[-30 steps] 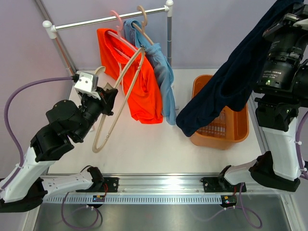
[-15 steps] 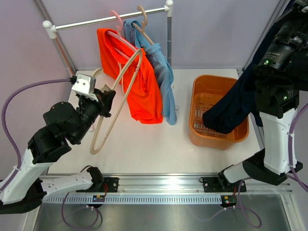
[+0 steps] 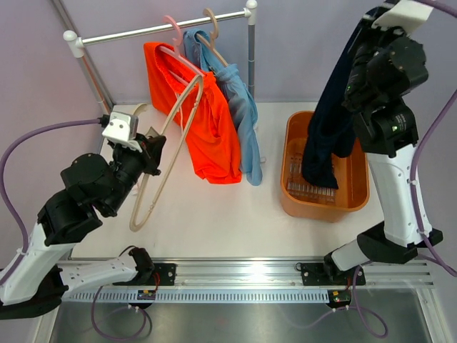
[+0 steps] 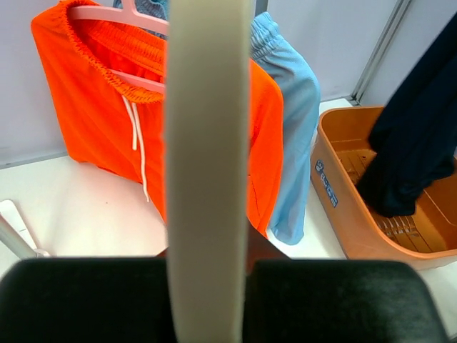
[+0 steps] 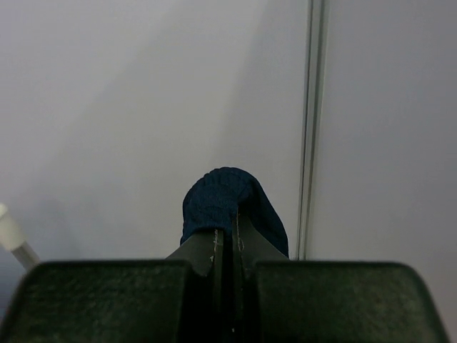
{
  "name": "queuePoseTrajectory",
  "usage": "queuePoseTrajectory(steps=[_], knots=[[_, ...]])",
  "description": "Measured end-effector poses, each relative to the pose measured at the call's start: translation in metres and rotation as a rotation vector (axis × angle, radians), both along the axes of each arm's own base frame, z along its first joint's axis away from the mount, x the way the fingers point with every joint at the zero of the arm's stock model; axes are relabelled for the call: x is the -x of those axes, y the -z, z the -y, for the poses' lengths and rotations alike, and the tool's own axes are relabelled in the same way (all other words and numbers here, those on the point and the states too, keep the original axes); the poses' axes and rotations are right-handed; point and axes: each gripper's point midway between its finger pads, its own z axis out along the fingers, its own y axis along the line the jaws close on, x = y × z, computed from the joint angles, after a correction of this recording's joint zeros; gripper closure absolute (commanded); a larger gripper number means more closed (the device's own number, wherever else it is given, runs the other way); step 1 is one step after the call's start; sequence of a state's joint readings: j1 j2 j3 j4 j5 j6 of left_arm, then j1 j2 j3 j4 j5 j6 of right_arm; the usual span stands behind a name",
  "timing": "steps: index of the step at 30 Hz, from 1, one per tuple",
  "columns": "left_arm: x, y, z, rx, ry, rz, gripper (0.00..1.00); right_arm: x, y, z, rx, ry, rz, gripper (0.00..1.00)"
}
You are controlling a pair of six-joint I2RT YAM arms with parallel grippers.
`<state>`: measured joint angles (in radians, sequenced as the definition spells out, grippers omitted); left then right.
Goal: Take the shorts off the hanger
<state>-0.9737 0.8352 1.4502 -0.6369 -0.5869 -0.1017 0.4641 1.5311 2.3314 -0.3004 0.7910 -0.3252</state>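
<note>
The dark navy shorts (image 3: 325, 136) hang straight down from my right gripper (image 3: 359, 32), which is raised high and shut on their top edge (image 5: 221, 196). Their lower end rests inside the orange basket (image 3: 325, 207). My left gripper (image 3: 153, 146) is shut on a bare beige hanger (image 3: 168, 153), held tilted over the left of the table; it fills the middle of the left wrist view (image 4: 207, 143). The bright orange shorts (image 3: 211, 121) and the light blue shorts (image 3: 243, 121) hang on hangers from the rail (image 3: 157, 28).
The rail's right post (image 3: 251, 50) stands between the hung shorts and the basket. A pink hanger (image 3: 173, 32) carries the orange pair and a tan one (image 3: 211, 21) the blue pair. The beige hanger's top is held in front of the orange shorts.
My right arm has swung down and to the left, carrying the navy shorts until they hang into the basket. The left gripper and beige hanger drifted slightly left.
</note>
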Motion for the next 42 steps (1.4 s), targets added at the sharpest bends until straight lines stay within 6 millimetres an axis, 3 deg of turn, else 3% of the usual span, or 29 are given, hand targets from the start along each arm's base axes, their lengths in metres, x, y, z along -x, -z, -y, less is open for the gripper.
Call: queuePoseTrajectory(steps=[3, 7, 8, 10, 12, 13, 17, 21, 28, 33, 38, 42], knots=[[0.001, -0.002, -0.006, 0.003, -0.018, 0.007, 1.00, -0.012, 0.046, -0.009, -0.011, -0.032, -0.113, 0.99], [0.002, -0.005, -0.016, 0.005, -0.044, 0.019, 1.00, -0.015, 0.135, -0.018, -0.037, -0.071, -0.301, 0.89], [0.002, -0.006, -0.018, 0.004, -0.051, 0.021, 1.00, -0.012, 0.159, -0.019, -0.049, -0.076, -0.344, 0.81], [0.002, -0.005, -0.021, -0.004, -0.065, 0.020, 1.00, -0.004, 0.209, -0.018, -0.076, -0.078, -0.428, 0.56], [0.001, -0.004, -0.025, -0.013, -0.086, 0.016, 1.00, 0.007, 0.257, -0.015, -0.096, -0.071, -0.513, 0.43], [0.001, -0.004, -0.028, -0.018, -0.099, 0.015, 1.00, 0.012, 0.275, -0.014, -0.108, -0.070, -0.540, 0.30], [-0.002, -0.005, -0.041, -0.044, -0.169, 0.002, 1.00, 0.026, 0.327, -0.014, -0.145, -0.076, -0.642, 0.16], [-0.005, -0.008, -0.054, -0.072, -0.249, -0.011, 1.00, 0.031, 0.332, -0.017, -0.172, -0.094, -0.657, 0.11], [-0.019, -0.018, -0.071, -0.138, -0.372, -0.054, 1.00, 0.042, 0.312, -0.021, -0.209, -0.166, -0.602, 0.09], [-0.067, -0.010, -0.090, -0.178, -0.499, -0.147, 1.00, 0.041, 0.304, -0.033, -0.222, -0.242, -0.591, 0.09], [-0.129, 0.009, -0.093, -0.193, -0.499, -0.261, 1.00, 0.038, 0.305, -0.048, -0.224, -0.318, -0.606, 0.08], [-0.174, 0.008, -0.105, -0.137, -0.489, -0.299, 1.00, 0.038, 0.304, -0.057, -0.227, -0.368, -0.611, 0.08]])
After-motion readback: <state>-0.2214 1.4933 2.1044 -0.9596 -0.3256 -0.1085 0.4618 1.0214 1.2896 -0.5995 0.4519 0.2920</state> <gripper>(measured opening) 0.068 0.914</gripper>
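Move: The right hand holds the dark blue shorts high over the orange basket, whose middle is roughly 57 cm below it, 2 cm farther out and a centimetre to its right. The light blue shorts hang about 29 cm left, 5 cm ahead, 35 cm lower. The left hand grips the bare hanger; the rack bar's empty left stretch is some 24 cm ahead, 14 cm left, 10 cm up, and the orange shorts 18 cm ahead, 3 cm right, 12 cm lower. The right fingers let go of the dark blue shorts as that hand plunges some 33 cm towards the basket, tipping nose-down about 35 degrees; wide open, it then rises slightly and eases left, turning counter-clockwise. The left hand, still pinching the hanger, swings left, then drives about 17 cm forward towards the rack bar's empty left end, turning nearly 30 degrees counter-clockwise and dipping its fingertips. ##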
